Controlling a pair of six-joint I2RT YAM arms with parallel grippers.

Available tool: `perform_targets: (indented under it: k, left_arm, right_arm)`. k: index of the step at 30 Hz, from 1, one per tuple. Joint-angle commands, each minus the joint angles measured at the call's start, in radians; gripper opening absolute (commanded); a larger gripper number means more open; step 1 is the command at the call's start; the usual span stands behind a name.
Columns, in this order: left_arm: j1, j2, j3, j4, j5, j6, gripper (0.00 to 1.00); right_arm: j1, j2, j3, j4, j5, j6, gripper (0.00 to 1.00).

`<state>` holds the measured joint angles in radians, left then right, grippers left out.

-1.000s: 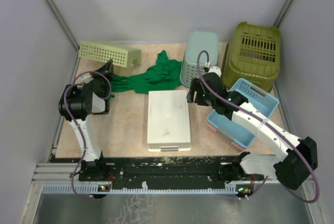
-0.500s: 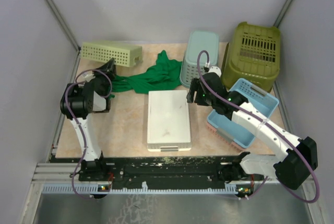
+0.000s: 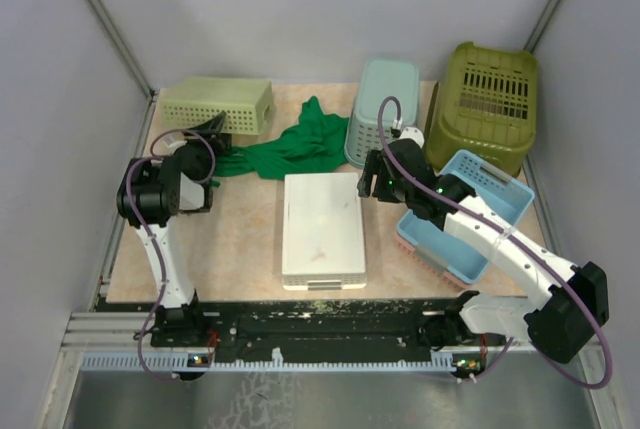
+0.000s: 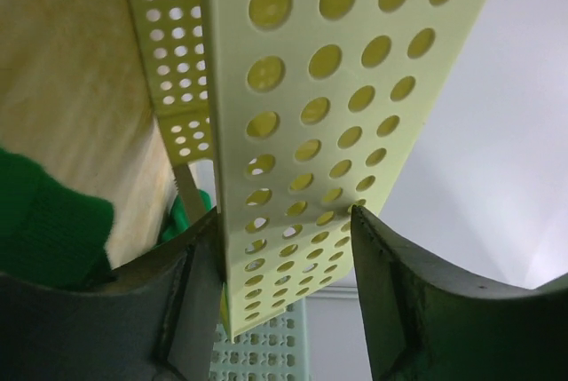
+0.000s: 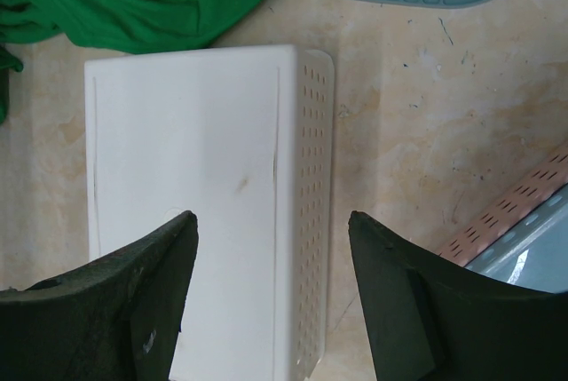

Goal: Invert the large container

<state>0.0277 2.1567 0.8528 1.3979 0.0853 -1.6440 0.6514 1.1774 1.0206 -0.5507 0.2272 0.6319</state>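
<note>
The large container (image 3: 485,99), a deep olive-green tub, stands at the back right with its slotted bottom facing up. No gripper touches it. My left gripper (image 3: 205,144) is at the back left, by the light-green perforated tray (image 3: 218,104). In the left wrist view the tray's wall (image 4: 328,88) lies between the parted jaws of that gripper (image 4: 284,248), close against the left finger and reaching to the right one. My right gripper (image 3: 378,177) hangs open over the right edge of the white box (image 5: 186,186), holding nothing.
A pale teal mesh basket (image 3: 383,109) stands just left of the olive tub. A light-blue basket (image 3: 465,214) lies under the right arm. A green cloth (image 3: 295,144) is spread between the tray and the teal basket. The white box (image 3: 322,227) sits mid-table.
The left jaws have spread apart and let go of the light-green tray. The tray has swung from a slanted position to lie square along the back edge. The right arm has not moved.
</note>
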Motion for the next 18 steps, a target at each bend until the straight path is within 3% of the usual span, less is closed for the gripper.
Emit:
perform_targets:
  k: [1, 8, 18]
  left_arm:
    - [-0.004, -0.046, 0.025, -0.102, 0.037, -0.015, 0.63]
    - [-0.004, -0.107, 0.07, -0.35, 0.067, -0.008, 0.75]
    - [-0.004, -0.143, 0.116, -0.488, 0.09, -0.012, 0.91]
  right_arm:
    - [-0.007, -0.028, 0.019, 0.018, 0.014, 0.009, 0.69]
    - [-0.009, -0.039, 0.013, 0.018, 0.017, 0.012, 0.69]
    - [-0.009, -0.055, 0.003, 0.016, 0.016, 0.019, 0.69]
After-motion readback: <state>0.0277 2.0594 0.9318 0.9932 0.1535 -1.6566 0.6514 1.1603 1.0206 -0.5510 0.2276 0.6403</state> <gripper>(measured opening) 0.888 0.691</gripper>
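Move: The light green container is already upside down with its near side still raised. Its middle is roughly 8 cm ahead of my left hand, about 2 cm left and near fingertip height. The green cloth's middle lies some 12 cm right and 5 cm back, below; the white container is about 26 cm right and 25 cm back. From my right hand, the light green container is around 40 cm left and 29 cm ahead, somewhat lower. My left hand, at the near side of the light green container, lets that side down: I sink nearly 2 cm and keep tipping the fingers downward, about 13 degrees in all. I spread the already part-open fingers to almost full width about the perforated wall, easing about 1 cm forward and 1 cm right. ##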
